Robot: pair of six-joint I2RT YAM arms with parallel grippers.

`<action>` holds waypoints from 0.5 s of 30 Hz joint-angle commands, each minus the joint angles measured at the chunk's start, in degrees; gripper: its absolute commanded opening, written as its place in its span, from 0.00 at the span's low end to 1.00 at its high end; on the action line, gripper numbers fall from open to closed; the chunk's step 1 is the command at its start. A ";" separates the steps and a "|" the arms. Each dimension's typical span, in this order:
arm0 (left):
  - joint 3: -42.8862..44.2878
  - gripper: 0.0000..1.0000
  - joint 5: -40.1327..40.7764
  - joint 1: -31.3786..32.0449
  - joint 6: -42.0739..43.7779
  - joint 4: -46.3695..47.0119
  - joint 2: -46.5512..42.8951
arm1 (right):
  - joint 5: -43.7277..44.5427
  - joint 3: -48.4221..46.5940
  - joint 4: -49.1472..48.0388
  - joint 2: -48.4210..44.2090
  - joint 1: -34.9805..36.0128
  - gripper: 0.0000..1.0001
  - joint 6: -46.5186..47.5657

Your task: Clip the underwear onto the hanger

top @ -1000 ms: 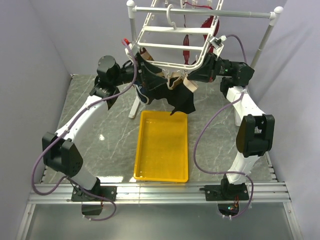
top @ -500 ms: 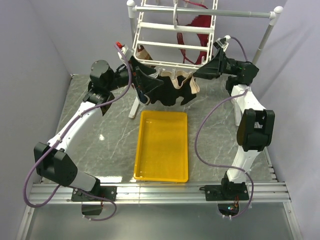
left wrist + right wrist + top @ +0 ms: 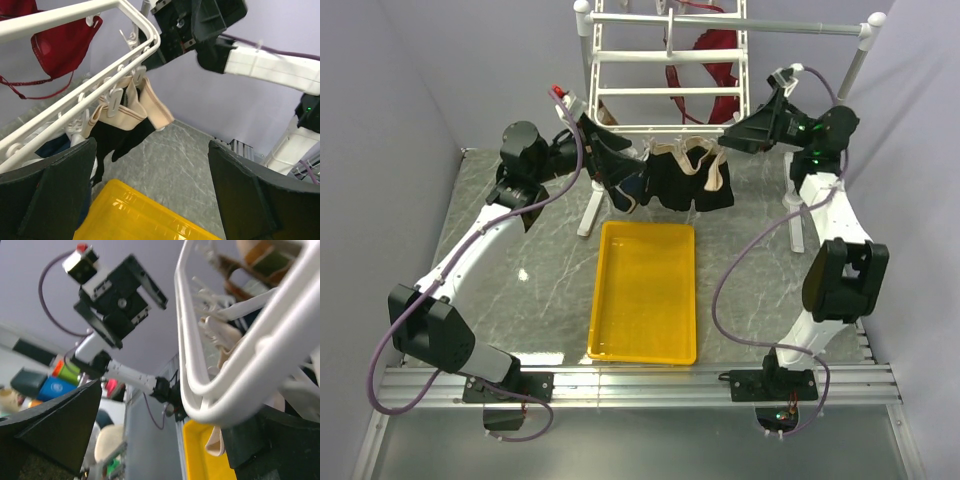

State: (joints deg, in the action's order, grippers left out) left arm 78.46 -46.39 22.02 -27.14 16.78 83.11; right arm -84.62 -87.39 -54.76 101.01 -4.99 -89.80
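The underwear, black with a beige waistband, hangs from clips along the front bar of the white hanger. In the left wrist view the underwear dangles under the hanger, ahead of my left gripper. That left gripper is open and empty at the rack's front left corner. My right gripper stands open at the front right corner. Seen from the right wrist, the hanger rim crosses between the spread fingers of the right gripper, nearer the right one, with the beige waistband below.
A yellow tray lies on the marble table under the rack. A navy pair hangs left of the underwear and a red garment hangs further back. The white pole stand holds the rack; purple walls stand close on both sides.
My right gripper opened and drew back to the right. The tilted hanger swung back and levelled out, and the underwear now hangs freely from its clips. The left arm eased back.
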 commanded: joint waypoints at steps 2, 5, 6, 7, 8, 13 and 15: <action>-0.76 0.99 0.69 -0.93 -0.99 2.21 -1.11 | 8.14 -4.59 40.35 -7.49 -1.69 1.00 31.11; -1.11 0.99 1.04 -1.54 -0.55 0.90 -1.90 | 14.47 -8.14 66.32 -8.64 -1.77 1.00 50.22; -1.11 0.99 1.91 -1.72 -0.03 0.02 -2.34 | 15.87 -7.88 73.06 -8.99 -1.77 1.00 55.47; -0.68 0.99 2.53 -1.81 0.59 -1.12 -2.51 | 19.46 -7.70 76.61 -9.25 -1.86 1.00 58.48; -0.41 0.99 2.79 -1.98 1.29 -2.17 -2.52 | 21.49 -7.09 83.17 -9.43 -2.04 1.00 61.82; 0.12 0.99 4.29 -4.70 0.60 -8.59 -3.92 | 29.59 -1.82 87.37 -13.99 -2.39 1.00 73.79; 1.25 0.99 3.86 -6.28 2.16 -15.31 -4.19 | 31.09 0.64 85.97 -17.07 -2.91 1.00 75.03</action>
State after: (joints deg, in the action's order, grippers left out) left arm 77.80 -43.35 17.63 -26.48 9.39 81.69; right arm -59.44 -88.66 25.02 89.58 -7.14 -24.88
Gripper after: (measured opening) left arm 0.994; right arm 0.997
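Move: Hanging spread from the rack's front clips, the black underwear has its middle about 9 cm to the left of the right hand, 3 cm farther out and 8 cm lower. The rack's front right corner is just 3 cm ahead of that hand, slightly above, and the blue garment some 24 cm to its left, 3 cm farther out and 10 cm lower. From the left hand the black underwear lies about 12 cm right, 3 cm ahead and 8 cm below. Backing out from the rack's front right corner with fingers still wide open, the right hand first eases forward and right, barely rising, then sinks to end about 7 cm lower beside the waistband's right end, swinging some 30 degrees clockwise as the fingertips dip. The open left hand withdraws about 4 cm, mostly left and a little forward and down, away from the underwear. ##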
